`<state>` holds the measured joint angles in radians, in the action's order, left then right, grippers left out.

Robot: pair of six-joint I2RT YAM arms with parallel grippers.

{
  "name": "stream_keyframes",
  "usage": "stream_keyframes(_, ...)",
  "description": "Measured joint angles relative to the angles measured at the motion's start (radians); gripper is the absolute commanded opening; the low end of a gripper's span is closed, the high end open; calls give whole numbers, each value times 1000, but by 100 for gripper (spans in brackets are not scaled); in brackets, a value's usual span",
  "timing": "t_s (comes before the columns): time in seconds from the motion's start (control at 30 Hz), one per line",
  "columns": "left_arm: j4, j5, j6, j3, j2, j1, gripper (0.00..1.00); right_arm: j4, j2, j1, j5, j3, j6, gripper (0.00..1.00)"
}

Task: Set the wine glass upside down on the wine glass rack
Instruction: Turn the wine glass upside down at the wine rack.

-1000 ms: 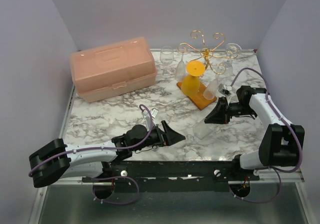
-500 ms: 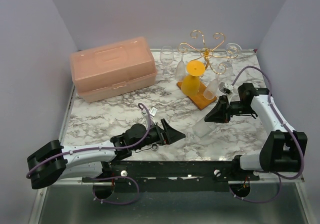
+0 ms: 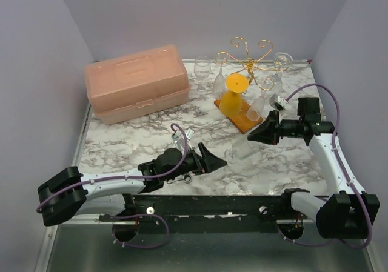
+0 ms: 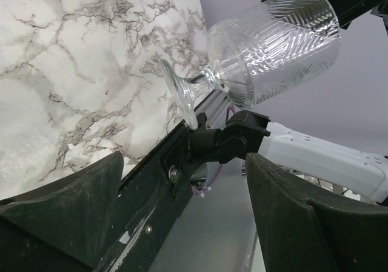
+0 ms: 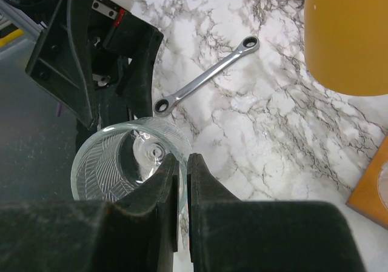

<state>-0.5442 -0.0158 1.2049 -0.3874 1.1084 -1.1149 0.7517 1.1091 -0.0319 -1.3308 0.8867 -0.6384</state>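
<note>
The clear ribbed wine glass is tilted off the marble, its foot turned toward my left arm. My right gripper is shut on its rim, one finger inside the bowl and one outside. My left gripper stands open just short of the foot. Its fingers hold nothing, and the glass lies beyond their tips. The gold wire wine glass rack stands at the back right on its orange-brown base.
An orange glass and clear glasses hang on or stand by the rack. A pink lidded box fills the back left. A wrench lies on the marble near my left gripper. The table's front rail runs below the glass.
My right arm has swung its elbow outward and raised the glass slightly. The left gripper has barely moved, and its jaws have narrowed a little.
</note>
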Motion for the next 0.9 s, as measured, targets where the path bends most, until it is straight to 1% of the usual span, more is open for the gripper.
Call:
stream_keyframes(0.03, 0, 0, 5, 0, 7, 0, 76, -7, 0, 0, -2, 0, 7, 1)
stream_keyframes(0.17, 0, -3, 24, -14, 30, 0, 74, -18, 0, 0, -9, 0, 14, 0)
stream_keyframes(0.2, -1, -3, 29, -21, 37, 0, 70, -18, -1, 2, -11, 0, 16, 1)
stream_keyframes(0.27, -6, -3, 41, -35, 50, 1, 68, -18, -2, 5, -13, 0, 18, 0)
stream_keyframes(0.33, -16, -3, 49, -48, 65, 2, 61, -19, -4, 7, -17, 0, 18, 1)
stream_keyframes(0.43, -22, -3, 59, -61, 86, 8, 56, -18, -10, 13, -19, 0, 15, 1)
stream_keyframes(0.47, -23, -3, 61, -66, 93, 8, 51, -18, -13, 13, -21, 0, 13, 1)
stream_keyframes(0.5, -22, -3, 68, -70, 101, 10, 51, -17, -16, 14, -21, 0, 10, 1)
stream_keyframes(0.57, -22, -3, 74, -75, 112, 14, 42, -16, -21, 18, -21, 0, 8, 1)
stream_keyframes(0.6, -22, -3, 80, -79, 119, 16, 40, -16, -23, 18, -21, 0, 6, 1)
stream_keyframes(0.67, -22, -3, 83, -85, 133, 18, 37, -16, -24, 19, -22, 0, 2, 1)
stream_keyframes(0.73, -20, -3, 87, -97, 149, 21, 36, -14, -24, 20, -22, 0, 0, 1)
stream_keyframes(0.83, -19, -3, 87, -119, 172, 23, 30, -13, -24, 21, -22, 0, -3, 0)
stream_keyframes(0.9, -24, -1, 87, -130, 188, 26, 20, -12, -24, 23, -22, 0, -6, 1)
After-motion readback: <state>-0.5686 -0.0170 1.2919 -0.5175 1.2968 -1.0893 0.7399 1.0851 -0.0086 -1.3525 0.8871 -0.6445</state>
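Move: Just off the left hand's open fingers is the foot of the wine glass, about 4 cm to the right, 3 cm ahead and nearly level; the wrench lies on the table some 15 cm left of that hand, 6 cm farther out and 16 cm lower. The right hand grips the rim: from it the foot is roughly 8 cm left, 6 cm back and 5 cm down, the yellow goblet 15 cm ahead and 7 cm left, 3 cm lower. Sliding in from the side, the left hand goes about 3 cm right and 2.5 cm forward towards the foot and stem of the wine glass, ending level, while its wide-open fingers draw together to about a third open around the foot. The right fingers keep their pinch on the rim, the hand easing barely a centimetre up, back and left. ##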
